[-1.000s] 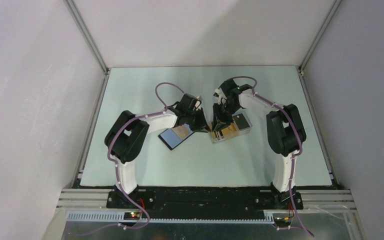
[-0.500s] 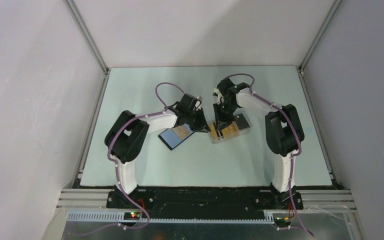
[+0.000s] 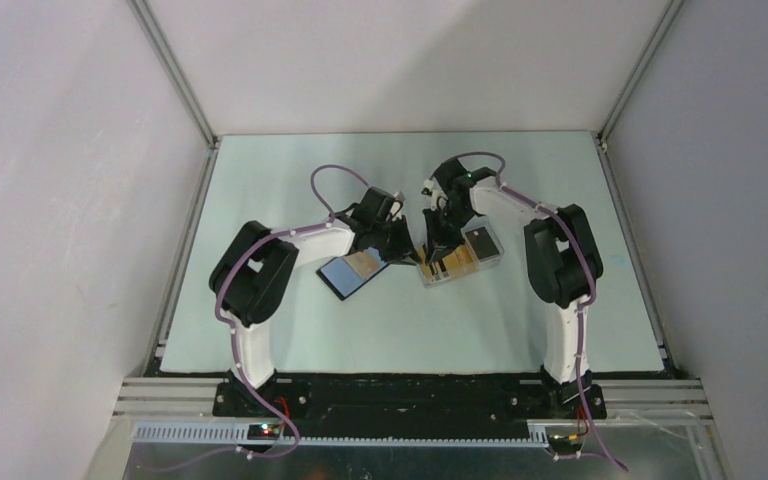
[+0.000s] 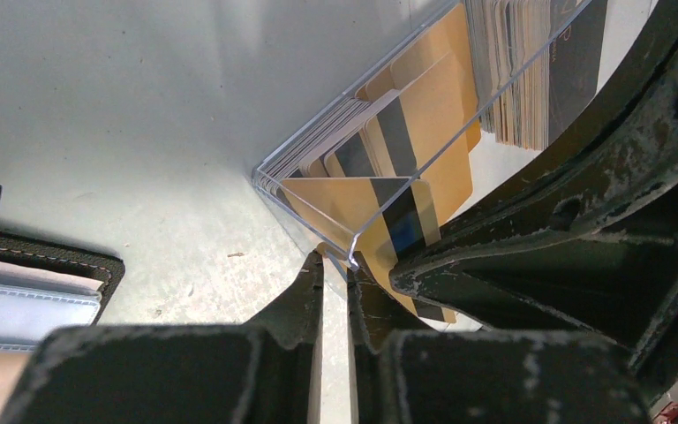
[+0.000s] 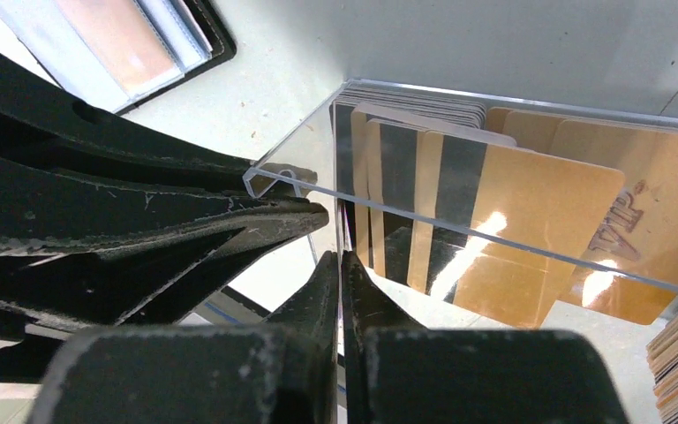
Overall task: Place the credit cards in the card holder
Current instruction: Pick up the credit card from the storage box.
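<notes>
A clear tray (image 3: 492,262) in the middle of the table holds the credit cards (image 3: 446,264), orange-yellow with black stripes. The card holder (image 3: 350,272) lies open to its left, blue lining up. My left gripper (image 4: 335,262) is shut on the tray's corner wall (image 4: 318,146), with the cards (image 4: 406,132) just behind it. My right gripper (image 5: 340,258) is shut at the tray's left end, in front of the leaning cards (image 5: 512,203). A thin edge runs in between its tips; what it is does not show. The two grippers (image 3: 405,258) (image 3: 430,252) nearly touch.
A further stack of cards (image 4: 521,71) lies flat in the tray's far part. The card holder's stitched edge (image 4: 44,265) lies close to my left fingers. Grey walls and metal rails (image 3: 185,230) bound the table.
My right gripper's jaws have closed and that arm has edged slightly left at the tray's end. The left arm, tray and card holder have stayed put.
</notes>
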`<state>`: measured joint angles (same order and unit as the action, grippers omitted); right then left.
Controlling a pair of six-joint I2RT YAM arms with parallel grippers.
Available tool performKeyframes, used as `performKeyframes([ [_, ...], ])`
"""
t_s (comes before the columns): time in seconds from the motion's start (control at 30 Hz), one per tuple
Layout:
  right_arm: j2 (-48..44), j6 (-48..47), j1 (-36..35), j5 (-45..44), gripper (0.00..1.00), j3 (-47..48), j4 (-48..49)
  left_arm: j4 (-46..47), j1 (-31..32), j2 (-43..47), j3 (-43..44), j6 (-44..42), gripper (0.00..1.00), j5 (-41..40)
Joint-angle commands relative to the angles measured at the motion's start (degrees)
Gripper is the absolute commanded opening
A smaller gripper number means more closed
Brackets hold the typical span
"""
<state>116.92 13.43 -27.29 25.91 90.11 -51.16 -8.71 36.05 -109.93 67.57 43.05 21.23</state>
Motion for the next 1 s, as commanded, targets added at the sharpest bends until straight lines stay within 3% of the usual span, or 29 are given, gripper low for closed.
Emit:
performKeyframes([
  [0.0,-2.9,0.0,1.4,2.8,0.00,0.3,1.6,-4.4,0.4,-4.0,-1.6,-4.3,0.00,-4.9],
  [0.37,-9.7,-0.2,7.8,8.6,0.00,-1.1,2.4,-4.4,0.4,-2.5,-1.7,-4.6,0.02,-5.5],
  [0.47,-9.8,-1.2,8.8,9.7,0.00,-2.2,2.4,-4.4,0.4,-0.3,-1.5,-5.1,0.11,-6.0],
  [0.77,-11.2,-4.5,10.0,6.1,0.00,-7.0,6.2,-4.4,0.4,8.4,2.1,-6.4,0.50,-5.0],
  [0.97,-16.9,-4.0,10.1,5.3,0.00,-15.4,17.4,-4.1,0.4,11.6,4.3,-7.0,0.62,-3.7],
])
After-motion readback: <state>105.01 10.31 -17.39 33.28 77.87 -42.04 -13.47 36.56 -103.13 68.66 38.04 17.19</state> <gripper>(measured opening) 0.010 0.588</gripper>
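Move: The credit card is already in the right fingers, its middle about 2 cm right of and 2 cm below that hand. From the right hand, the storage box's middle is some 6 cm right and 2 cm ahead, and the open card holder about 17 cm left and 1 cm back, both slightly lower. The left hand still grips the box's left end, with that card about 5 cm to its right, level ahead and at about its own height. Right hand lifts the pinched card about 6 cm and rightward, then sinks halfway; left opens off box, rising. ##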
